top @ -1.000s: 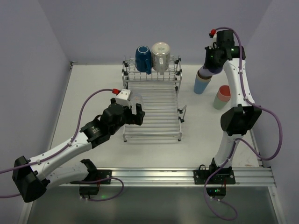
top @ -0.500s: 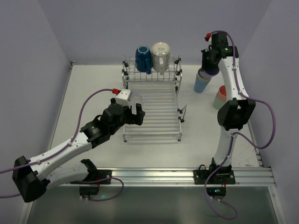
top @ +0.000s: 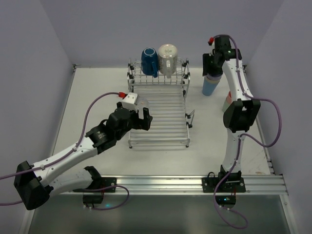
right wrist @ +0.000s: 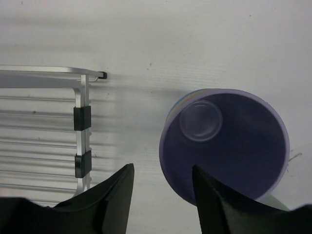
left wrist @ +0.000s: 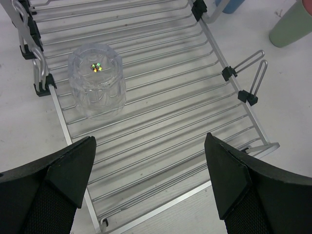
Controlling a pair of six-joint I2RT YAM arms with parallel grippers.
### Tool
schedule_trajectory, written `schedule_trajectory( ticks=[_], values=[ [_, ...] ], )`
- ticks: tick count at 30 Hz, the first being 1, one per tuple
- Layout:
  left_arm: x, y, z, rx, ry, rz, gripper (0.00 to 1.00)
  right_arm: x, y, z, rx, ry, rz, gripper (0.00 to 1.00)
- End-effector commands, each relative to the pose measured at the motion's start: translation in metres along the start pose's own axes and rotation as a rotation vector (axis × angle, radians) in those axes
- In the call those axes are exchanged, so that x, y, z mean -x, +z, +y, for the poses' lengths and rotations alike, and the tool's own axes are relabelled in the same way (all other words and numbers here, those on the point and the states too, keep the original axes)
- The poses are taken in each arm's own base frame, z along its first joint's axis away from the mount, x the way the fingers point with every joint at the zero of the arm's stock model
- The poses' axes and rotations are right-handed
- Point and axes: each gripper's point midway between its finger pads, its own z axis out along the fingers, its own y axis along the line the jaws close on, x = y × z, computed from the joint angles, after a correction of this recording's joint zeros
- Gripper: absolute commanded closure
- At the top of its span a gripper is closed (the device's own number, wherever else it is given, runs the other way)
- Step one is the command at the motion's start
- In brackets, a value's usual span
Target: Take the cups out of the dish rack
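Observation:
The dish rack (top: 161, 142) (left wrist: 161, 126) lies mid-table. A clear tumbler (left wrist: 96, 80) stands upside down on its slats, just ahead of my left gripper (top: 141, 117) (left wrist: 148, 187), which is open and empty. On the raised back tier sit a dark-blue mug (top: 149, 61) and a clear glass mug (top: 167, 59). My right gripper (top: 213, 68) (right wrist: 161, 195) is open above a lavender cup (right wrist: 224, 146) that is nested in a light blue cup (top: 210, 87) on the table right of the rack. One finger overlaps the lavender rim; the other is apart from it.
A green cup (left wrist: 291, 27) stands on the table right of the rack, mostly hidden behind the right arm in the top view. The rack's corner rail (right wrist: 48, 73) is left of the lavender cup. Grey walls enclose the table.
My right gripper has carried the lavender cup left, down into the light blue cup, and its jaws have opened off it. The left arm has barely moved.

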Motion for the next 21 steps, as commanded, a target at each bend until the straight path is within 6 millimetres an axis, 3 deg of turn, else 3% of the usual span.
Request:
schedule_trajectory(
  ticks=[1, 6, 9, 11, 13, 14, 15, 16, 17, 18, 19, 20, 21],
  values=[
    [0.016, 0.003, -0.008, -0.023, -0.024, -0.055, 0.0, 0.005, -0.013, 0.0, 0.015, -0.128, -0.011, 0.45],
    [0.029, 0.006, -0.011, -0.021, -0.032, -0.093, 0.0, 0.03, -0.029, 0.007, 0.03, -0.112, -0.116, 0.41],
    [0.044, 0.012, -0.01, -0.001, -0.04, -0.147, 0.0, 0.059, -0.06, 0.015, 0.057, -0.077, -0.259, 0.39],
    [0.058, 0.02, -0.013, 0.007, -0.052, -0.184, 0.0, 0.069, -0.093, 0.026, 0.104, -0.039, -0.343, 0.35],
    [0.063, 0.03, -0.007, 0.05, -0.049, -0.18, 0.0, 0.074, -0.106, 0.033, 0.147, -0.026, -0.421, 0.31],
    [0.065, 0.034, -0.008, 0.05, -0.051, -0.192, 0.0, 0.08, -0.143, 0.038, 0.173, -0.009, -0.502, 0.27],
    [0.065, 0.038, -0.005, 0.06, -0.048, -0.192, 0.0, 0.092, -0.162, 0.044, 0.209, -0.009, -0.588, 0.25],
    [0.061, 0.044, 0.0, 0.086, -0.048, -0.184, 0.0, 0.075, -0.154, 0.047, 0.232, 0.022, -0.567, 0.22],
    [0.06, 0.048, 0.003, 0.101, -0.051, -0.186, 0.0, 0.075, -0.192, 0.05, 0.257, 0.028, -0.649, 0.19],
    [0.06, 0.05, 0.007, 0.117, -0.058, -0.193, 0.0, 0.081, -0.21, 0.054, 0.282, 0.033, -0.727, 0.18],
    [0.052, 0.056, 0.015, 0.153, -0.051, -0.185, 0.0, 0.062, -0.2, 0.059, 0.324, 0.067, -0.697, 0.16],
    [0.052, 0.059, 0.019, 0.168, -0.052, -0.193, 0.0, 0.056, -0.232, 0.063, 0.359, 0.071, -0.761, 0.14],
    [0.053, 0.062, 0.026, 0.192, -0.054, -0.198, 0.0, 0.057, -0.247, 0.068, 0.397, 0.073, -0.824, 0.13]
  ],
)
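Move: The clear cup on the lower rack lies about 11 cm ahead of the left hand, 2 cm to its left and 12 cm below. The blue mug on the upper rack is some 25 cm ahead, 5 cm right and 4 cm above. From the right hand the just-released purple cup is about 3 cm ahead, 3 cm right and 5 cm below, with the red-green stack 8 cm back, 12 cm right and 10 cm lower. The right fingers, already half open at the purple cup's rim, spread wider and come free: after a slight settle the hand lifts fast, about 17 cm up and 8 cm back, tipping its fingers up some 30 degrees and drifting a little left. Meanwhile the wide-open left hand reaches forward about 6 cm towards the clear cup, nearly level, veering slightly right and turning a little counter-clockwise. ##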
